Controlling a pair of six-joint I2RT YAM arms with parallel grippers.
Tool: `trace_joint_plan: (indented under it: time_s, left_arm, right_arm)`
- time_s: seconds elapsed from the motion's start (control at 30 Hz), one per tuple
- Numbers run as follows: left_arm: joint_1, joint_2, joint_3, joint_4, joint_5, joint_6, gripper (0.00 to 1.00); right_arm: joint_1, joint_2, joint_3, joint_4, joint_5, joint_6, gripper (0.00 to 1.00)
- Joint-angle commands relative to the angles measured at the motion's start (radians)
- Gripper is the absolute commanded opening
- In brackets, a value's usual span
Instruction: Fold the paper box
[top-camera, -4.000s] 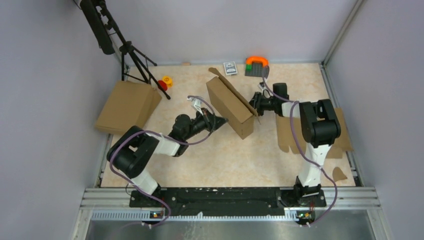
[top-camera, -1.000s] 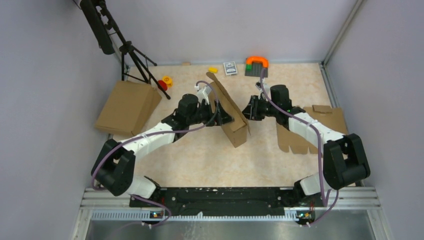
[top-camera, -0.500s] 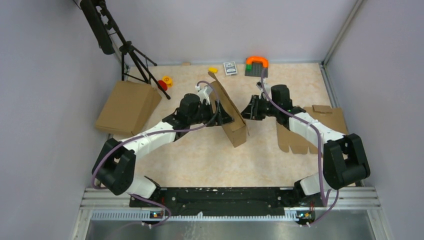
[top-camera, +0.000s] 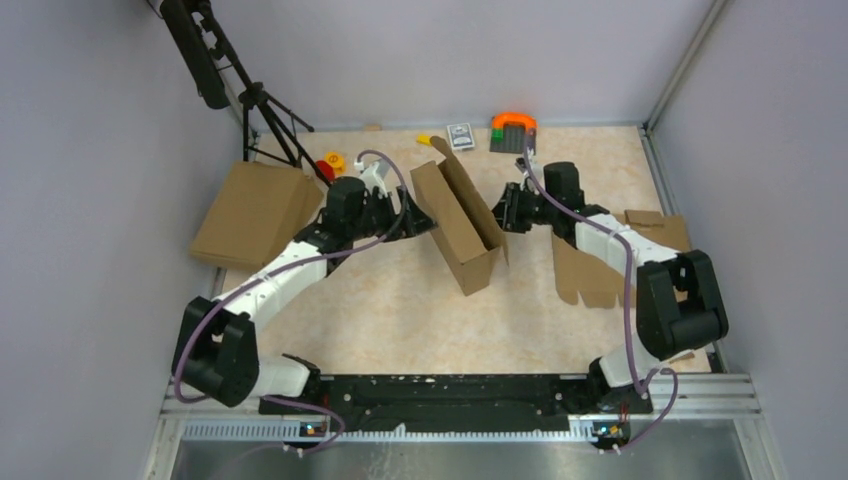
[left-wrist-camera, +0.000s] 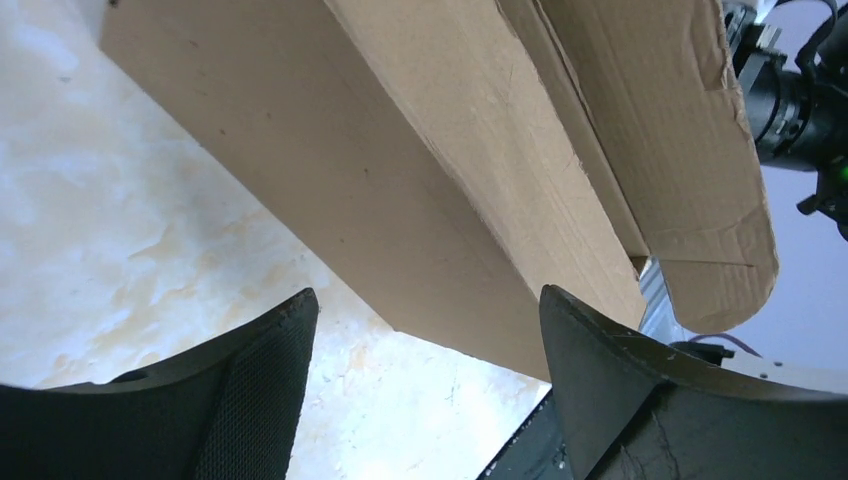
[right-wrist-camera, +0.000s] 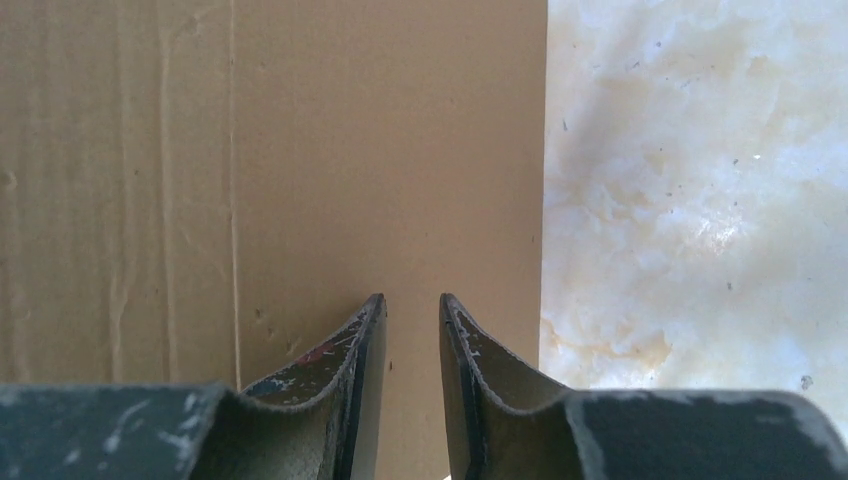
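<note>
The paper box (top-camera: 462, 228) is a shallow brown cardboard box standing on one long edge mid-table, its open side facing up and right, with a flap (top-camera: 447, 152) sticking up at the far end. My left gripper (top-camera: 412, 222) is just left of it. In the left wrist view this gripper (left-wrist-camera: 427, 293) is open wide, the box's outer wall (left-wrist-camera: 400, 190) lies ahead, and nothing is between the fingers. My right gripper (top-camera: 506, 215) is at the box's right side. Its fingers (right-wrist-camera: 412, 297) stand a narrow gap apart with nothing between them, tips close to a flat cardboard face (right-wrist-camera: 300, 150).
A closed cardboard (top-camera: 255, 212) box lies at the left edge by a tripod (top-camera: 265, 110). A notched cardboard blank (top-camera: 600, 268) lies at the right under the right arm. Small toys (top-camera: 328, 163), a card pack (top-camera: 460, 135) and an orange-and-green item (top-camera: 513, 130) sit along the back.
My left gripper has drawn back to the left, off the box. The box has leaned over, so its open side shows more. The right gripper has risen.
</note>
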Motion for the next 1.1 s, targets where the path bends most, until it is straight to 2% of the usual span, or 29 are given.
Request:
trace_joint_plan:
  time_s: [0.0,0.1,0.37,0.6,0.73,0.93,1.07]
  left_arm:
    - [-0.01,0.066,-0.01,0.124,0.119,-0.038,0.81]
    - [-0.014,0.086,-0.041,0.251,0.149,-0.094,0.77]
    - [-0.08,0.125,-0.023,0.282,0.129,-0.115,0.69]
    - [-0.144,0.101,-0.048,0.305,0.079,-0.146,0.66]
    - [-0.178,0.081,-0.069,0.345,0.066,-0.176,0.63]
    - [-0.262,-0.025,-0.104,0.312,-0.088,-0.186,0.61]
    - [-0.342,-0.079,-0.131,0.31,-0.21,-0.201,0.6]
  right_arm:
    - [-0.001,0.031,0.066,0.065,-0.051,0.007,0.26]
    - [0.012,0.016,0.074,0.047,-0.039,-0.004,0.26]
    - [0.061,0.007,0.131,-0.048,-0.013,-0.048,0.26]
    - [0.081,0.072,0.18,-0.116,-0.012,-0.107,0.27]
    - [0.103,0.075,0.174,-0.111,-0.027,-0.118,0.24]
    - [0.127,0.048,0.167,-0.143,-0.067,-0.148,0.23]
    - [0.128,0.073,0.187,-0.164,-0.167,-0.177,0.24]
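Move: The box stands on edge, slanting away to the far left. Its middle is about 7 cm right of the left hand, level with it fore-and-aft and some 11 cm lower; its near end is about 10 cm right and 8 cm back of that hand. From the right hand the box's middle lies about 8 cm left and 2 cm back, some 7 cm down. Its open lid is nearer, about 5 cm left; the orange clamp is roughly 21 cm ahead and 3 cm right. Rightward first, then increasingly back, the left hand sweeps about 8 cm right and 6 cm back along the box's left side, its half-closing fingers bearing on the cardboard towards the near end. The right hand, nearly shut, eases about 4 cm left against the lid's outer face, rising some 2 cm and sinking again, turning 10 degrees counter-clockwise. ##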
